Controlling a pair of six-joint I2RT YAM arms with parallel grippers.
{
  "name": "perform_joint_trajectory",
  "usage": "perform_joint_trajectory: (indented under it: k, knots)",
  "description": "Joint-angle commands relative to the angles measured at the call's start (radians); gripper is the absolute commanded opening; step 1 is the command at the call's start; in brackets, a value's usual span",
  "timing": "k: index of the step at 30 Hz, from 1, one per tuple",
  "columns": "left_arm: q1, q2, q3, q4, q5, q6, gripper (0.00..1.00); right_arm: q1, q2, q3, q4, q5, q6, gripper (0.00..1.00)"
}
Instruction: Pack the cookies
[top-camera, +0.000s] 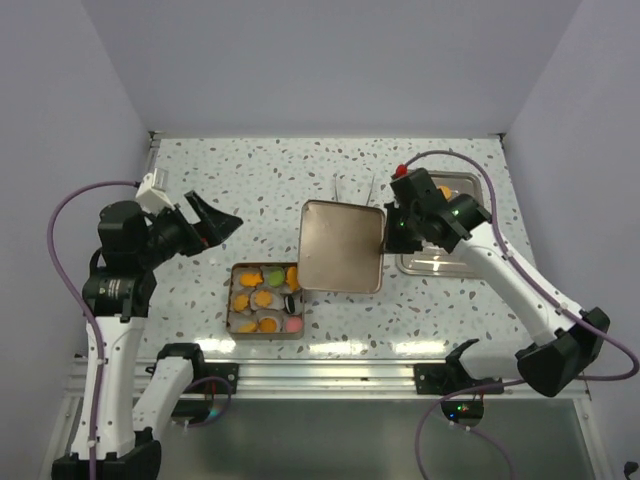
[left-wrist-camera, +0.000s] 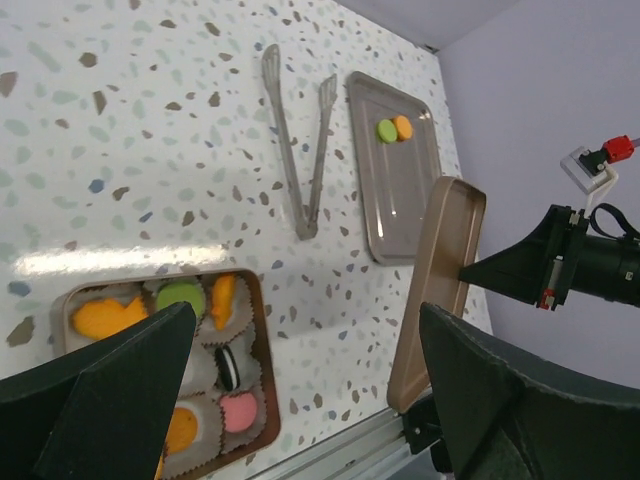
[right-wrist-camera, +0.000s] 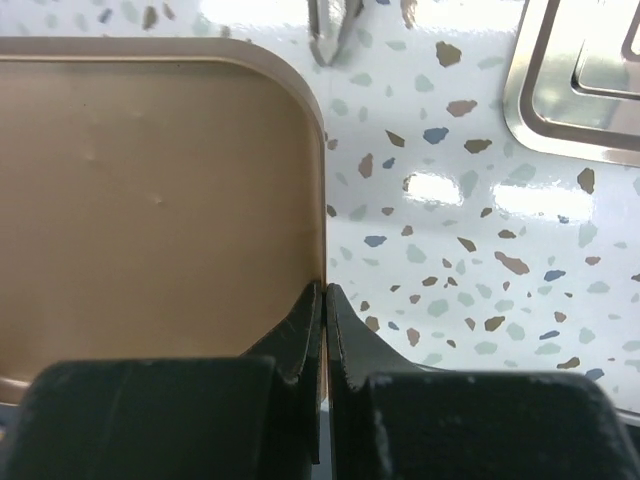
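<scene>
Several cookies (top-camera: 262, 298) lie in white paper cups inside an open brown tin (top-camera: 235, 330) at the front left: mostly orange, with one green (left-wrist-camera: 180, 295), one black (left-wrist-camera: 229, 368) and one pink (left-wrist-camera: 239, 410). A green and an orange cookie (left-wrist-camera: 394, 128) lie on the silver tray (top-camera: 430, 265). My right gripper (top-camera: 390, 232) is shut on the right rim of the tan lid (top-camera: 342, 245), which is tilted up beside the tin. The rim sits between the pads (right-wrist-camera: 312, 330). My left gripper (top-camera: 215, 222) hovers open above the table, left of the tin, holding nothing.
Metal tongs (top-camera: 352, 190) lie on the speckled table behind the lid, between the tin and the tray. The tray stands at the back right under my right arm. An aluminium rail (top-camera: 320, 375) runs along the table's near edge.
</scene>
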Motion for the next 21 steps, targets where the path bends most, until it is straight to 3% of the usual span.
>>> perform_joint_trajectory:
  k: [1,4,7,12,21]
  knots:
    - [-0.008,0.035,-0.061,0.325,0.171,-0.058,1.0,0.0,-0.016,0.124,-0.098,-0.031,-0.001,0.0]
    - [-0.006,0.08,-0.077,0.425,0.247,-0.082,1.0,0.0,0.012,0.228,-0.124,-0.039,0.004,0.0]
    - [-0.081,0.144,-0.054,0.517,0.283,-0.087,1.0,0.0,0.052,0.323,-0.15,-0.039,0.005,0.0]
    - [-0.192,0.23,-0.017,0.565,0.266,-0.081,1.0,0.0,0.131,0.425,-0.162,-0.084,-0.005,0.0]
    - [-0.27,0.285,-0.009,0.612,0.263,-0.079,0.98,0.0,0.222,0.517,-0.144,-0.142,-0.005,0.0]
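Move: The lid, pinched by the right gripper at its right edge, has its middle roughly 25 cm right of the open left gripper, 3 cm back and 11 cm lower. From the right gripper, the cookie box lies about 26 cm left, 6 cm back and 18 cm down; the tongs about 15 cm ahead and 6 cm left, the metal tray 13 cm ahead and 15 cm right, both 19 cm below. Left hand swings right about 10 cm towards the lid, fingers open; right hand raises it some 8 cm, drifting forward-left. ##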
